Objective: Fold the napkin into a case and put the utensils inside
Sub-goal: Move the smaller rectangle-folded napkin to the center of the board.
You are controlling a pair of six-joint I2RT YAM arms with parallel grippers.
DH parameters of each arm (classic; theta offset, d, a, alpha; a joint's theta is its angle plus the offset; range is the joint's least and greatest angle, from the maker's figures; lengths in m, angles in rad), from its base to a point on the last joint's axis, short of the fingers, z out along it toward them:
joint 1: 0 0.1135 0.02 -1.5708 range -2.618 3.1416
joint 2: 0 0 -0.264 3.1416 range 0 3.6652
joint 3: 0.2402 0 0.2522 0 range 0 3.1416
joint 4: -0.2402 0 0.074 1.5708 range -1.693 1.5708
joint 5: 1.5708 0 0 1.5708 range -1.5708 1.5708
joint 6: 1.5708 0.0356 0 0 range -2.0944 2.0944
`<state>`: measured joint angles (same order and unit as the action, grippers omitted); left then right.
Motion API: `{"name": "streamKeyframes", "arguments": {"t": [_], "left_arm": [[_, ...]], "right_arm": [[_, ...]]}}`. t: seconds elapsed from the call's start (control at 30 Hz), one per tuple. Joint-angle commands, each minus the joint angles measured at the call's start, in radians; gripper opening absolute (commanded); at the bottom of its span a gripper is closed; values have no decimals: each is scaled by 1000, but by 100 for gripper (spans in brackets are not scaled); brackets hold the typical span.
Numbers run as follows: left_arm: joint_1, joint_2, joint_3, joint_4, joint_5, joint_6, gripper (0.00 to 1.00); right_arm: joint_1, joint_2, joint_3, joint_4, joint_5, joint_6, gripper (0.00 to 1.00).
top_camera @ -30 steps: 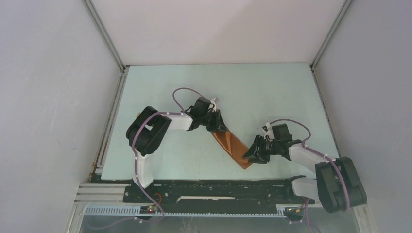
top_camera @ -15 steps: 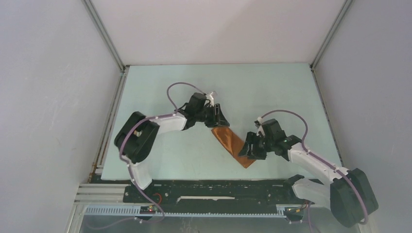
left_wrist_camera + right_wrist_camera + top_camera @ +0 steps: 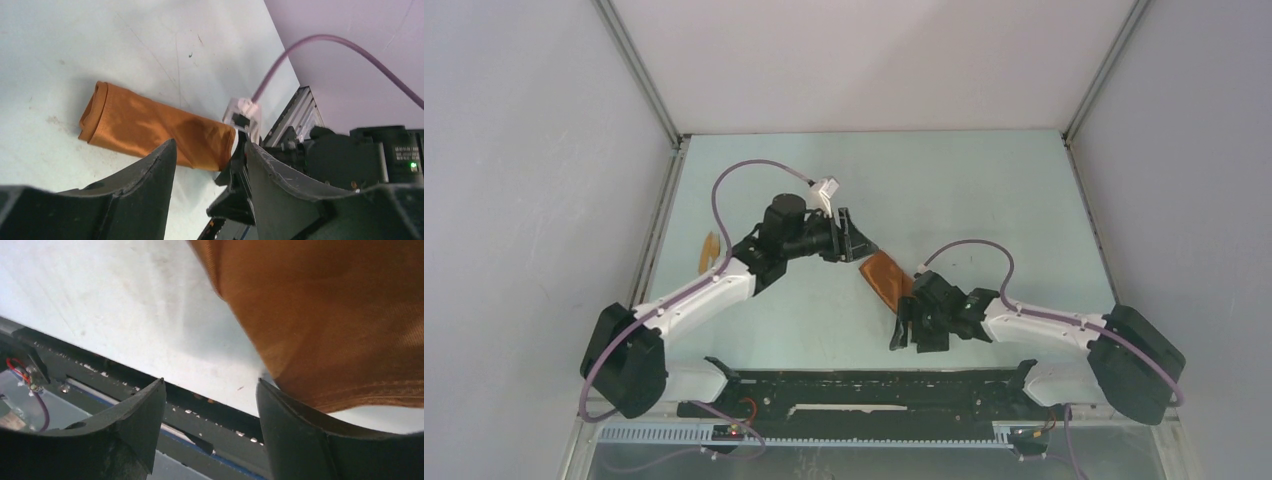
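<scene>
The rust-orange napkin (image 3: 882, 277) lies on the table folded into a narrow oblong case (image 3: 150, 129), running diagonally. My left gripper (image 3: 851, 238) hovers just off its far end, open, with nothing between its fingers (image 3: 159, 170). My right gripper (image 3: 912, 330) is over the case's near end and hides it in the top view. It is open too, and the cloth (image 3: 330, 315) lies beside its right finger (image 3: 280, 420), not between the jaws. The utensils (image 3: 709, 250) show only as a small tan patch near the table's left edge.
The black rail (image 3: 864, 385) runs along the near table edge, right under the right gripper. Grey enclosure walls (image 3: 544, 200) close in both sides and the back. The right gripper's body and its white connector (image 3: 243, 113) sit close in front of the left fingers.
Both grippers opened and let go of the cloth. The left gripper drew back up and left; its arm swung away and uncovered the tan patch. The right gripper moved left, toward the near edge.
</scene>
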<state>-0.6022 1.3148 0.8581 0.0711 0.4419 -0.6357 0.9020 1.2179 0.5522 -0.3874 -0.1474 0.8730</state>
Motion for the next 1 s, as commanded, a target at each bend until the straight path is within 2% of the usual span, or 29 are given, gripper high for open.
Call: {"name": "streamKeyframes", "arguments": {"t": [0.0, 0.13, 0.2, 0.27, 0.37, 0.47, 0.53, 0.6, 0.67, 0.73, 0.97], "left_arm": [[7, -90, -30, -56, -10, 43, 60], [7, -164, -61, -63, -3, 26, 61], [7, -189, -73, -63, 4, 11, 61], [7, -208, -79, -63, 17, 4, 61], [7, -226, -83, -64, 40, 2, 61], [7, -227, -94, -64, 40, 3, 62], [7, -201, -84, -64, 21, 5, 65], [7, -134, -44, -95, 0, 9, 66], [8, -23, 19, -96, -20, 11, 66], [14, 124, 107, -94, -15, 14, 65], [31, 532, 458, -216, -80, 117, 63]], "right_arm": [[-62, 43, -13, 55, 124, 38, 76], [-299, 43, -58, 123, 118, -41, 76], [-446, 72, -39, 222, 66, -116, 76], [-584, 157, 42, 292, 25, -188, 76], [-737, 372, 294, 262, -35, -313, 75], [-794, 552, 578, 102, -15, -434, 75], [-818, 601, 697, -4, -11, -472, 75], [-825, 592, 742, -93, 0, -506, 76], [-825, 553, 730, -147, -2, -521, 76], [-823, 511, 669, -168, -98, -526, 75], [-836, 367, 438, -91, -316, -520, 75]]}}
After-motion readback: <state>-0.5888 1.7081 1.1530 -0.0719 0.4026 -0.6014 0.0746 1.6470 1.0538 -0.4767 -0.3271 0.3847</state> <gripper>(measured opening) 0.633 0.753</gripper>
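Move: The folded napkin lies slantwise near the front edge; its middle is about 12 cm ahead of the right hand, 2 cm to its left and 3 cm below. Its near end is only some 4 cm ahead and 4 cm to the right of that hand. From the raised left hand the napkin's middle lies roughly 7 cm back, 10 cm to the right and 20 cm down. The right hand pushes the napkin's near end some 30 cm forward, rightward, then retreats; the left finally lowers. ##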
